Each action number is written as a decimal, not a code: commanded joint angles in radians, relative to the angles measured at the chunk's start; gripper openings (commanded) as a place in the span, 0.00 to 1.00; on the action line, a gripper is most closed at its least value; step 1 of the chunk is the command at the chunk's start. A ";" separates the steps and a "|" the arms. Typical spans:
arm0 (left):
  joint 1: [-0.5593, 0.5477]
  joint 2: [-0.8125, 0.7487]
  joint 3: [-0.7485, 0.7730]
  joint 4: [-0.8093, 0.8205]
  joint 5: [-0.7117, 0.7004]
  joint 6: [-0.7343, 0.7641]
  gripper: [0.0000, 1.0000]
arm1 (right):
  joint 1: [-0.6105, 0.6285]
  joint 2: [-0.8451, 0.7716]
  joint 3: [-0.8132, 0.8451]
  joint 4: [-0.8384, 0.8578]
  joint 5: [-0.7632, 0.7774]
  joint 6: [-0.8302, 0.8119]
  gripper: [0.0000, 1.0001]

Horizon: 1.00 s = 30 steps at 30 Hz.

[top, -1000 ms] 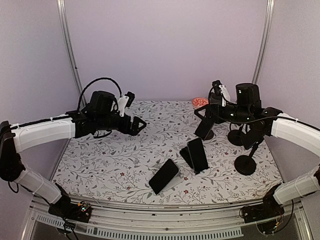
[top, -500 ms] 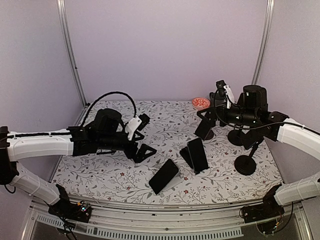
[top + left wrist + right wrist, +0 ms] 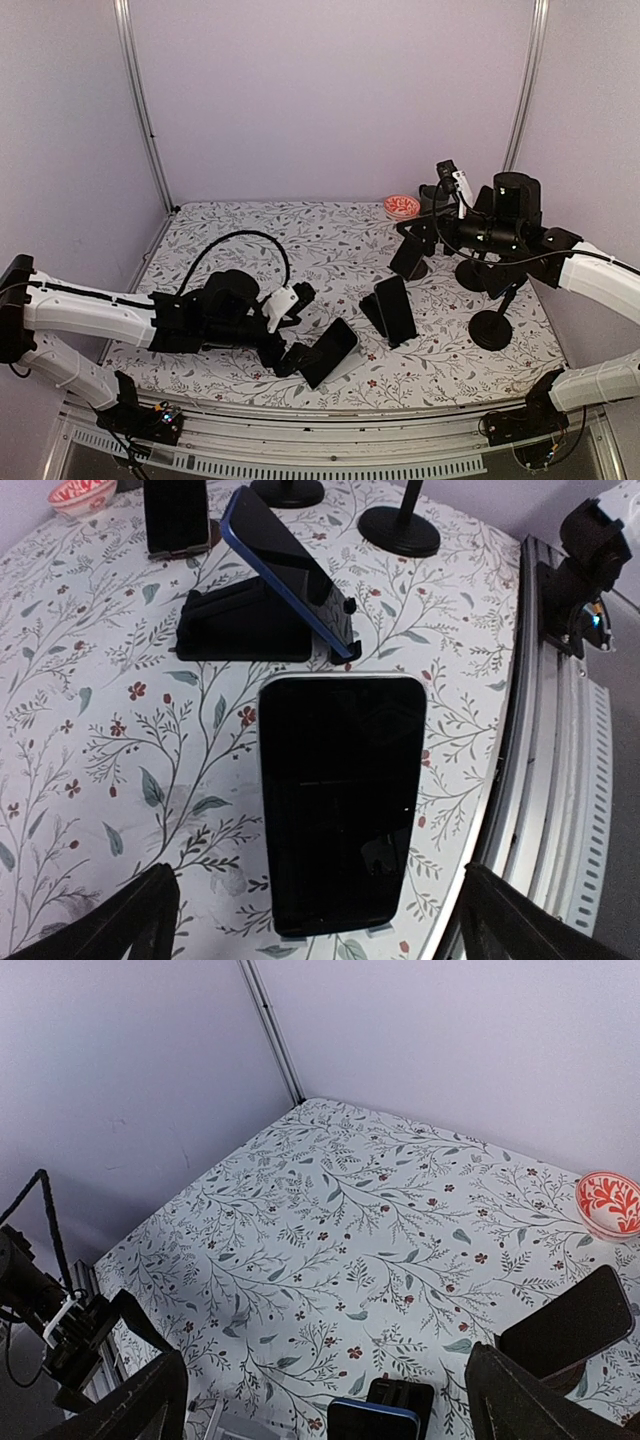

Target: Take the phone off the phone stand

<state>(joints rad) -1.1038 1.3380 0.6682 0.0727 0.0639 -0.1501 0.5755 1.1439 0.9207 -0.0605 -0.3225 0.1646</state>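
Observation:
A black phone (image 3: 328, 351) leans on a clear stand near the table's front edge. In the left wrist view the phone (image 3: 340, 798) fills the middle, with the stand's clear tabs (image 3: 274, 950) under its lower edge. My left gripper (image 3: 297, 328) (image 3: 318, 890) is open just left of the phone, one finger (image 3: 110, 920) on each side, not touching it. My right gripper (image 3: 418, 210) (image 3: 325, 1385) is open and empty, held high at the back right.
A blue-edged phone (image 3: 396, 308) (image 3: 285, 565) leans on a black stand (image 3: 240, 630) behind the first. A third phone (image 3: 408, 256) (image 3: 570, 1330) sits on a round-based stand. Black round-base stands (image 3: 490, 328) are at right. A red bowl (image 3: 400, 206) is at the back. The metal front rail (image 3: 560, 780) is close.
My left arm swung from the back left down to the front centre and now has its open fingers beside the near phone. My right arm drifted slightly right.

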 commanded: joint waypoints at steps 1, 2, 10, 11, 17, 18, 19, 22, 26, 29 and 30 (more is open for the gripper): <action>-0.063 0.055 -0.003 0.066 -0.065 -0.045 0.99 | -0.003 -0.012 -0.017 0.026 -0.020 -0.005 0.99; -0.071 0.070 0.000 0.070 -0.075 -0.049 0.99 | -0.003 -0.010 -0.017 0.026 -0.023 -0.004 0.99; -0.141 0.181 0.042 0.088 -0.132 -0.067 0.99 | -0.003 -0.003 -0.020 0.034 -0.038 -0.001 0.99; -0.146 0.193 0.047 0.093 -0.135 -0.068 0.99 | -0.003 -0.001 -0.021 0.034 -0.039 0.000 0.99; -0.150 0.234 0.056 0.119 -0.185 -0.077 0.99 | -0.003 -0.002 -0.025 0.041 -0.047 0.005 0.99; -0.151 0.239 0.056 0.124 -0.192 -0.077 0.99 | -0.003 -0.004 -0.028 0.042 -0.048 0.008 0.99; -0.151 0.244 0.057 0.126 -0.199 -0.076 0.99 | -0.003 -0.004 -0.030 0.042 -0.050 0.009 0.99; -0.150 0.256 0.054 0.136 -0.222 -0.062 0.99 | -0.003 -0.010 -0.035 0.043 -0.045 0.009 0.99; -0.150 0.249 0.054 0.132 -0.227 -0.052 0.99 | -0.003 -0.013 -0.042 0.047 -0.048 0.015 0.99; -0.151 0.217 0.046 0.133 -0.206 -0.034 0.99 | -0.003 -0.007 -0.042 0.053 -0.052 0.015 0.99; -0.151 0.204 0.042 0.132 -0.198 -0.027 0.99 | -0.003 -0.004 -0.041 0.054 -0.056 0.015 0.99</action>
<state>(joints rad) -1.2434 1.5776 0.7044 0.1814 -0.1402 -0.2077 0.5755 1.1439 0.8875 -0.0395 -0.3550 0.1688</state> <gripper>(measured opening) 0.990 0.990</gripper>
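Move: The phone on its stand sits roughly 8 cm to the left hand's right, 3 cm ahead and 6 cm below. The stand's foot is about 11 cm right of that hand, 3 cm ahead and 11 cm down. A blue-edged phone stands some 15 cm to the right of the first phone and 9 cm farther out; a third lies about 25 cm ahead of the left hand and 26 cm right. From the right hand the phone is some 17 cm left, 11 cm back and 23 cm below. The phone is closed in on by the left hand, which sinks about 5 cm while shifting some 3 cm to the right and slightly back. The hand then stops sinking and creeps a little over 1 cm forward, its left side tipped up a few degrees and its wide-open fingers straddling the line of the phone's lower end, with a gap still visible on both sides. ##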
